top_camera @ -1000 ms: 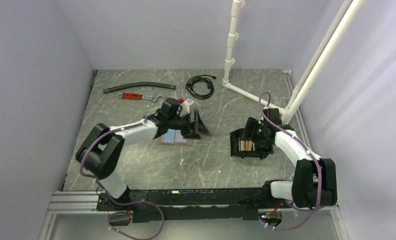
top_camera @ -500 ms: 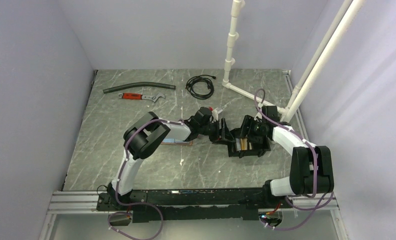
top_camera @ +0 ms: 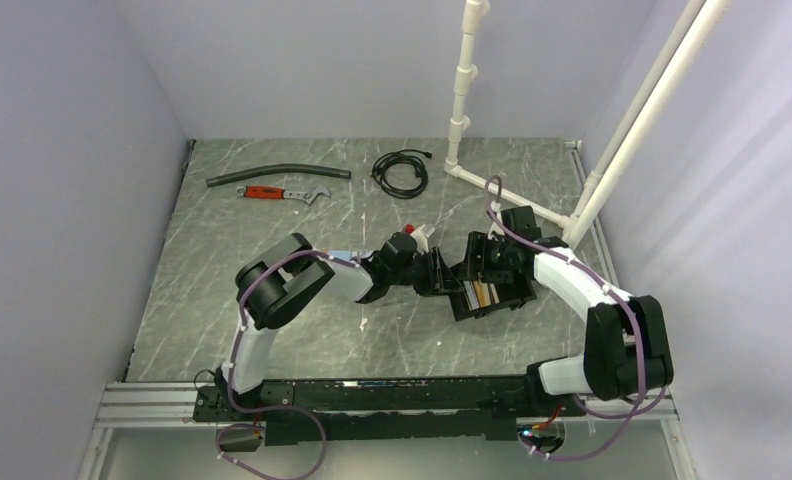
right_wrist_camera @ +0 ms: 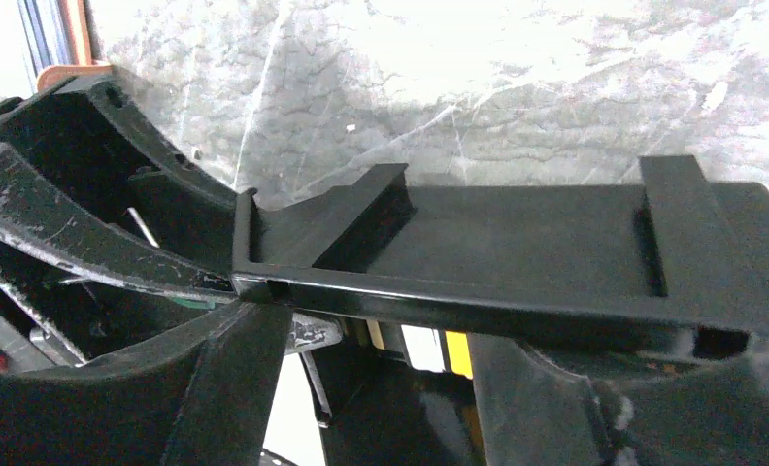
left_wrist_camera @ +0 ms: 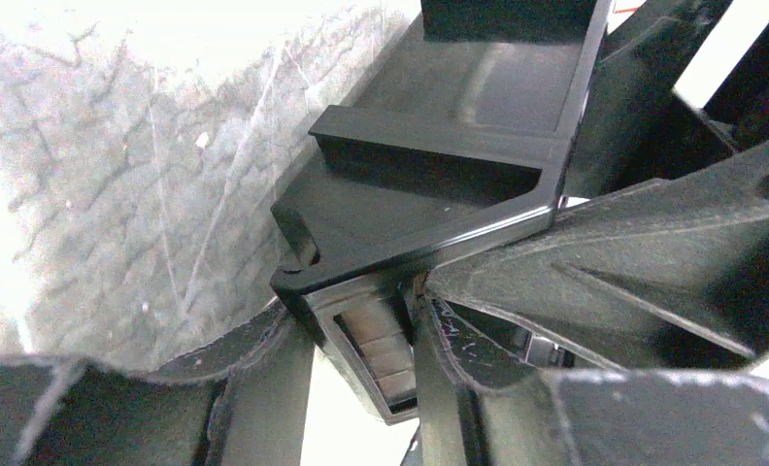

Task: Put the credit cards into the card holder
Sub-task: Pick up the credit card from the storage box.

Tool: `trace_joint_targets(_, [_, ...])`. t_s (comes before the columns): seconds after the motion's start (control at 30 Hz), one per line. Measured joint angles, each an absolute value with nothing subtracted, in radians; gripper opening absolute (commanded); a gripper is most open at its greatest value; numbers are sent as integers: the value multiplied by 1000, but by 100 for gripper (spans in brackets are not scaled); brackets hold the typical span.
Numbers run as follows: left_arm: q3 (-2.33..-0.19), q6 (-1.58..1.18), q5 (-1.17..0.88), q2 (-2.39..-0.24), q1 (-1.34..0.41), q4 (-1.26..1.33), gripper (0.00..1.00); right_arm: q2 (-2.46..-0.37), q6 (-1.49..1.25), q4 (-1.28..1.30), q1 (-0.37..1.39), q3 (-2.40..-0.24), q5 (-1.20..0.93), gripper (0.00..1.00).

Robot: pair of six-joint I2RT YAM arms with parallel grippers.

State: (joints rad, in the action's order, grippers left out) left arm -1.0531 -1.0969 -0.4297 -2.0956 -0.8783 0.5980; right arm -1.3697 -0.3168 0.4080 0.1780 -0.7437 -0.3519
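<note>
The card holder [top_camera: 469, 308] is a black tray with raised walls at the table's middle right, tilted between both grippers. Credit cards [top_camera: 482, 293] stand inside it, their white and yellow edges [right_wrist_camera: 421, 348] showing under the rim. My left gripper [top_camera: 440, 274] reaches in from the left. Its jaws [left_wrist_camera: 361, 325] are closed on the holder's [left_wrist_camera: 439, 87] corner wall. My right gripper [top_camera: 492, 262] sits over the holder's far side, fingers against the long rim [right_wrist_camera: 517, 291]. Another bluish card [top_camera: 344, 256] lies mostly hidden under my left forearm.
At the back of the table lie a dark hose [top_camera: 277, 177], a red-handled wrench [top_camera: 272, 192] and a coiled black cable [top_camera: 400, 172]. A white pipe frame [top_camera: 460, 100] rises at the back right. Walls close in both sides.
My left arm swung right from the bluish card to the holder, and its jaws narrowed onto the holder's corner. The right gripper and the holder shifted slightly left and turned.
</note>
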Motion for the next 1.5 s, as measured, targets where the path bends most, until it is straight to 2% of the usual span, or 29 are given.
trace_joint_targets(0.1, [-999,-1058,-339,-2043,-903,624,0,-1323,-318,457,221,-759,-267,75])
trace_joint_targets(0.3, [-948,-977,-158,-1972,-950,640,0,-1234,-335,485,218,-746,-202,76])
trace_joint_targets(0.5, [-947,-966,-80,-1941,-962,598,0,-1212,-352,485,213,-729,-127,77])
trace_joint_targets(0.8, [-969,-1025,-68,-1935,-963,527,0,-1180,-349,377,217,-626,-31,80])
trace_joint_targets(0.97, [-989,-1076,-94,-1935,-943,468,0,-1183,-257,307,218,-629,-47,86])
trace_joint_targets(1.23, [-998,-1137,-146,-1934,-898,446,0,-1333,-209,248,225,-690,-120,91])
trace_joint_targets(1.37, [-998,-1156,-158,-1934,-889,445,0,-1407,-215,231,227,-724,-158,90])
trace_joint_targets(1.5, [-998,-1168,-164,-1934,-876,435,0,-1454,-243,238,226,-767,-199,84])
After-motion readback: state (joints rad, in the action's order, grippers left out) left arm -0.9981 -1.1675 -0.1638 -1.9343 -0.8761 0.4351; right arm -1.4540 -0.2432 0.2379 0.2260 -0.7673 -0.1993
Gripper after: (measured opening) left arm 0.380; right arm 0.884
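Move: The credit cards in the storage box lie about 3 cm back from the right hand and 3 cm below, neither left nor right of it. The storage box's middle is also about 3 cm back, but some 3 cm right and 4 cm below, and the card holder lies about 27 cm left, level fore and aft and 6 cm below. From the left hand, already gripping the box's left end, the cards are roughly 5 cm right, 3 cm back and 2 cm below. Right hand swings 4 cm right, then forward-left over the cards, opening wider; left shifts the pinched box forward-left. ##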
